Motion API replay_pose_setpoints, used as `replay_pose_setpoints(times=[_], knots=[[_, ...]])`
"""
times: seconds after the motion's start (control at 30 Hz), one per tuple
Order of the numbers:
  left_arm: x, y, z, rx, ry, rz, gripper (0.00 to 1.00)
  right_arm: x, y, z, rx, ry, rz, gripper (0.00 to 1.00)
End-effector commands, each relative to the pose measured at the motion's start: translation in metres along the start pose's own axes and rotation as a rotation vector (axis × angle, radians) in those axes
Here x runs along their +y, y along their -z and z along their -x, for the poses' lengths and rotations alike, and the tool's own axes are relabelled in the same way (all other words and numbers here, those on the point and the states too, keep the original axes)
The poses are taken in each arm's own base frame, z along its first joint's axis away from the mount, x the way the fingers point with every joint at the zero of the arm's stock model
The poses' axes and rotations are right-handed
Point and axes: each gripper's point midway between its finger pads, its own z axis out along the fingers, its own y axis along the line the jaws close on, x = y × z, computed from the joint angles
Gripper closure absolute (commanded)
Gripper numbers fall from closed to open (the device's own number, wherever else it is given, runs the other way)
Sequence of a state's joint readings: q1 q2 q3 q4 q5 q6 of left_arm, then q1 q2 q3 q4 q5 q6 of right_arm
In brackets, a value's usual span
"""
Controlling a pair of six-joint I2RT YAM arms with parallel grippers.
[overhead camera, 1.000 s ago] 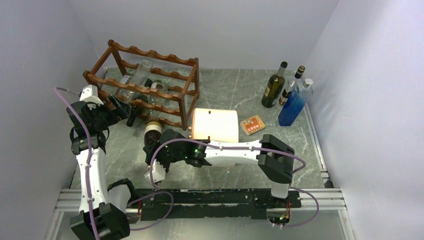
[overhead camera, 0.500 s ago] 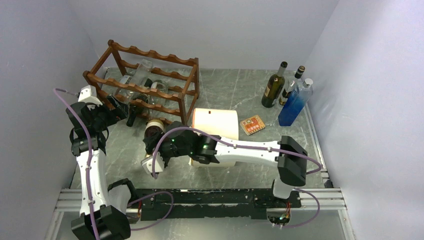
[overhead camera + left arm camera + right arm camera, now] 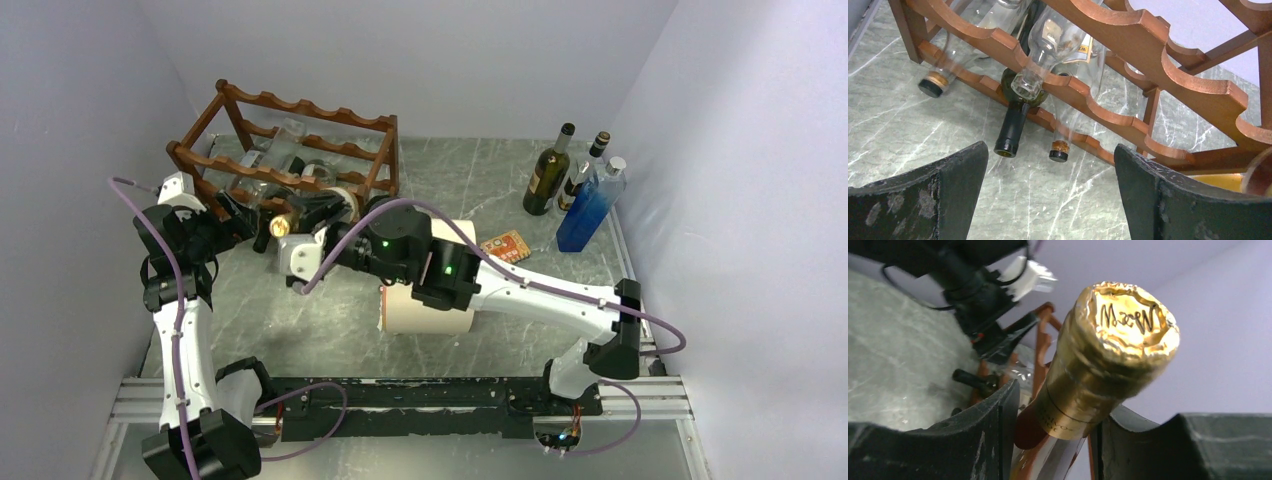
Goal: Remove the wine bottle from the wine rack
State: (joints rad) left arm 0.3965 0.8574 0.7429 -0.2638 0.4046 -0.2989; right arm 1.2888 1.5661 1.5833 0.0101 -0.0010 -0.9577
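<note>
The wine bottle has a gold foil top and is held by its neck in my right gripper, which is shut on it. In the top view the gold top points left, just in front of the wine rack, with the right gripper behind it. The rest of the bottle is partly hidden by the arm. My left gripper is open and empty, low in front of the wine rack; in the top view the left gripper sits at the rack's front left.
Clear bottles and a dark green bottle lie on the rack's tiers. A cream cylinder lies under the right arm. An orange coaster and three upright bottles stand at the back right.
The right arm has swung from the near table up and towards the rack, carrying the bottle by its neck so the gold top is raised. The left arm has stayed still.
</note>
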Motion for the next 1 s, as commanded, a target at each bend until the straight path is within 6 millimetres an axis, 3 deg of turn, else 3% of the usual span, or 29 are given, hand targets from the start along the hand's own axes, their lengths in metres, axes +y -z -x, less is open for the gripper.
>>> replay_pose_setpoints(times=[0.0,0.37,0.53,0.77,0.97], knots=[[-0.001,0.0,0.004,-0.02,-0.022,-0.017,0.0,-0.178,0.086,0.079,-0.106,0.126,-0.541,1.0],[-0.006,0.0,0.001,-0.009,-0.015,-0.046,0.0,-0.239,0.144,0.062,0.017,0.077,-0.699,1.0],[-0.007,0.0,0.0,-0.006,-0.014,-0.052,0.0,-0.264,0.177,0.043,0.104,0.024,-0.799,1.0],[-0.01,-0.001,-0.001,0.002,-0.014,-0.063,0.0,-0.277,0.217,-0.026,0.275,-0.047,-0.886,1.0],[-0.012,-0.002,-0.004,0.013,-0.015,-0.071,0.0,-0.27,0.252,-0.093,0.404,-0.127,-0.942,1.0]])
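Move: The right hand holds the wine bottle by its gold-capped neck. From it, the standing green bottle lies about 27 cm ahead, 44 cm to the right and 27 cm below; the clear bottle stands some 8 cm farther right of it, the blue bottle about 8 cm right and 9 cm nearer. The white drum is roughly 6 cm ahead, 18 cm right and 33 cm below. From the left hand, the green bottle is about 63 cm right, 14 cm ahead and 7 cm below. Rightward with gathering speed, about 25 cm, while reaching some 16 cm forward and rising roughly 10 cm, the right hand carries the wine bottle away from the rack towards the standing bottles. The climb comes mostly early and levels off near the end; the hand swings clockwise by some 50 degrees with its left side rising, fingers keeping their grip on the neck. ##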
